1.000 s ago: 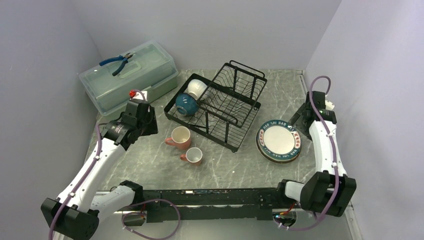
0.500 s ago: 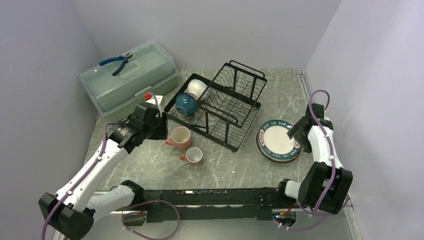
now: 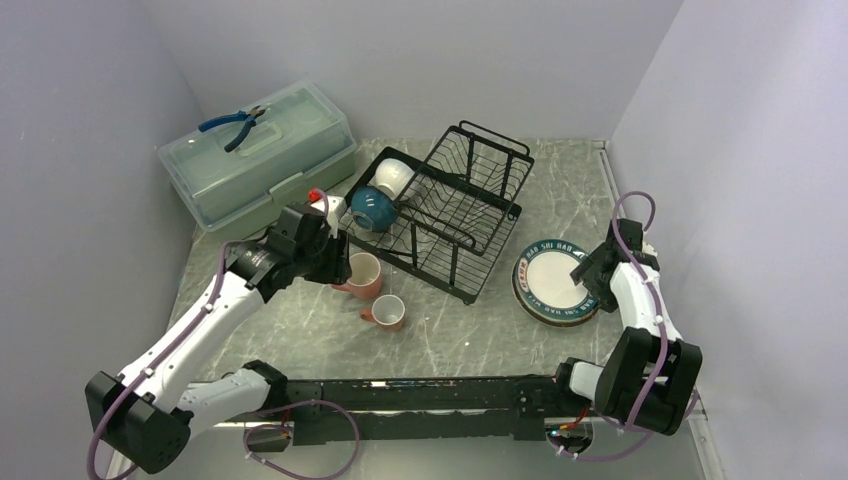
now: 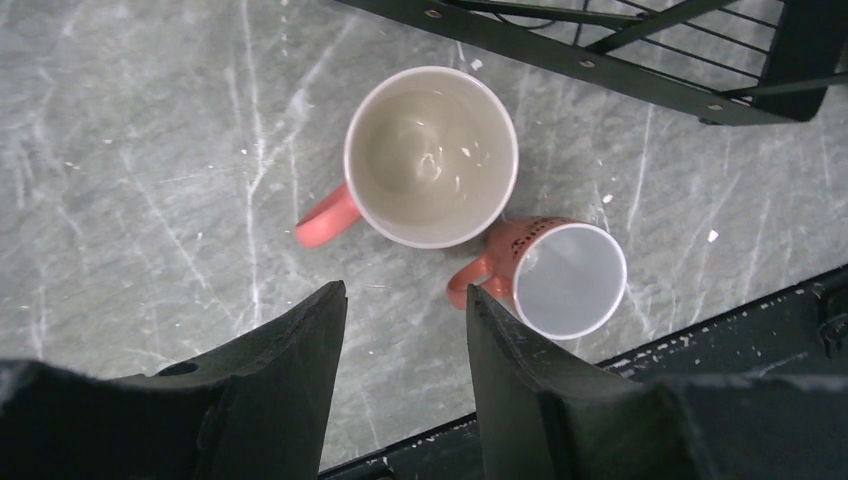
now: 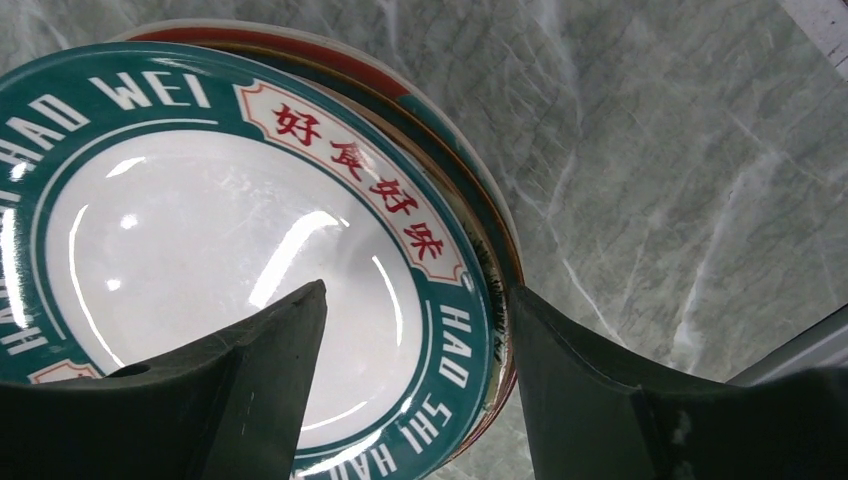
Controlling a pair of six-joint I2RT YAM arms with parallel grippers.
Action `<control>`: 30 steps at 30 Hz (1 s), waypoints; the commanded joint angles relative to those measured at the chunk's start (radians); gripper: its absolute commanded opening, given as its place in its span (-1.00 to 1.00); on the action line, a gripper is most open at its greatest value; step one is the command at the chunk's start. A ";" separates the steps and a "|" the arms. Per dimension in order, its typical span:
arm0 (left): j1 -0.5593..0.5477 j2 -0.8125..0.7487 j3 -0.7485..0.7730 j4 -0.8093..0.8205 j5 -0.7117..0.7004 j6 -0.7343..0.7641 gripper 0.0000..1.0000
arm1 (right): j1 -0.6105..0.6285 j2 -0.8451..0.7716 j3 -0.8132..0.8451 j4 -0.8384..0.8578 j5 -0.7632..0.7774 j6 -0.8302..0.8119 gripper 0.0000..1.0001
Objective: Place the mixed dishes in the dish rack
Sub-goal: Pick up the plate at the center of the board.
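Note:
The mixed dishes lie around the black wire dish rack [image 3: 470,185]. A teal bowl [image 3: 375,208] and a white bowl [image 3: 393,177] rest in its left end. Two pink mugs stand upright in front of it, a larger one [image 4: 430,155] and a smaller one [image 4: 570,280]. My left gripper [image 4: 404,288] hangs open just left of and above them, holding nothing. At the right lies a stack of plates [image 3: 555,283], topped by a white plate with a teal lettered rim [image 5: 200,230]. My right gripper [image 5: 418,288] is open and straddles the stack's right rim, one finger over the plate, the other outside the rim.
A translucent pale green lidded box [image 3: 258,150] with blue pliers [image 3: 232,125] on its lid sits at the back left. The rack's lower bar [image 4: 560,60] runs just beyond the mugs. A black rail [image 3: 420,395] lines the near table edge. Walls close in on both sides.
My left arm has swung right, from beside the box to the mugs. My right gripper has come down and inward onto the plate stack's right rim, its jaws slightly narrower.

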 commanded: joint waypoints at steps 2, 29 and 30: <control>-0.008 0.027 0.004 0.024 0.128 0.016 0.04 | -0.003 -0.031 -0.044 0.072 -0.025 0.006 0.33; -0.008 0.068 0.003 0.025 0.110 0.036 0.02 | -0.001 -0.165 -0.003 0.016 -0.055 0.022 -1.00; -0.008 0.065 0.003 0.024 0.108 0.034 0.02 | 0.000 -0.169 -0.009 0.021 -0.058 0.024 -1.00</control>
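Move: Just forward and left of the right hand lies the top plate, its middle about 4 cm ahead, 7 cm left and 2 cm below; its near right rim is already between the open fingers. The lower plates sit beneath, some 3 cm ahead, 6 cm left and 4 cm down. The dish rack's middle is roughly 17 cm ahead and 33 cm left, nearly level. From the left hand the top plate is about 44 cm right, 3 cm ahead and 13 cm down. Dipping about 1 cm over the near right rim of the top plate, the right hand shuts its fingers fully and pinches that rim, then rises some 3 cm, easing about 1 cm left and forward while its fingertips swing slightly outward. The left hand, still open, sinks and shifts right some 2 cm each, closer to the two mugs. ##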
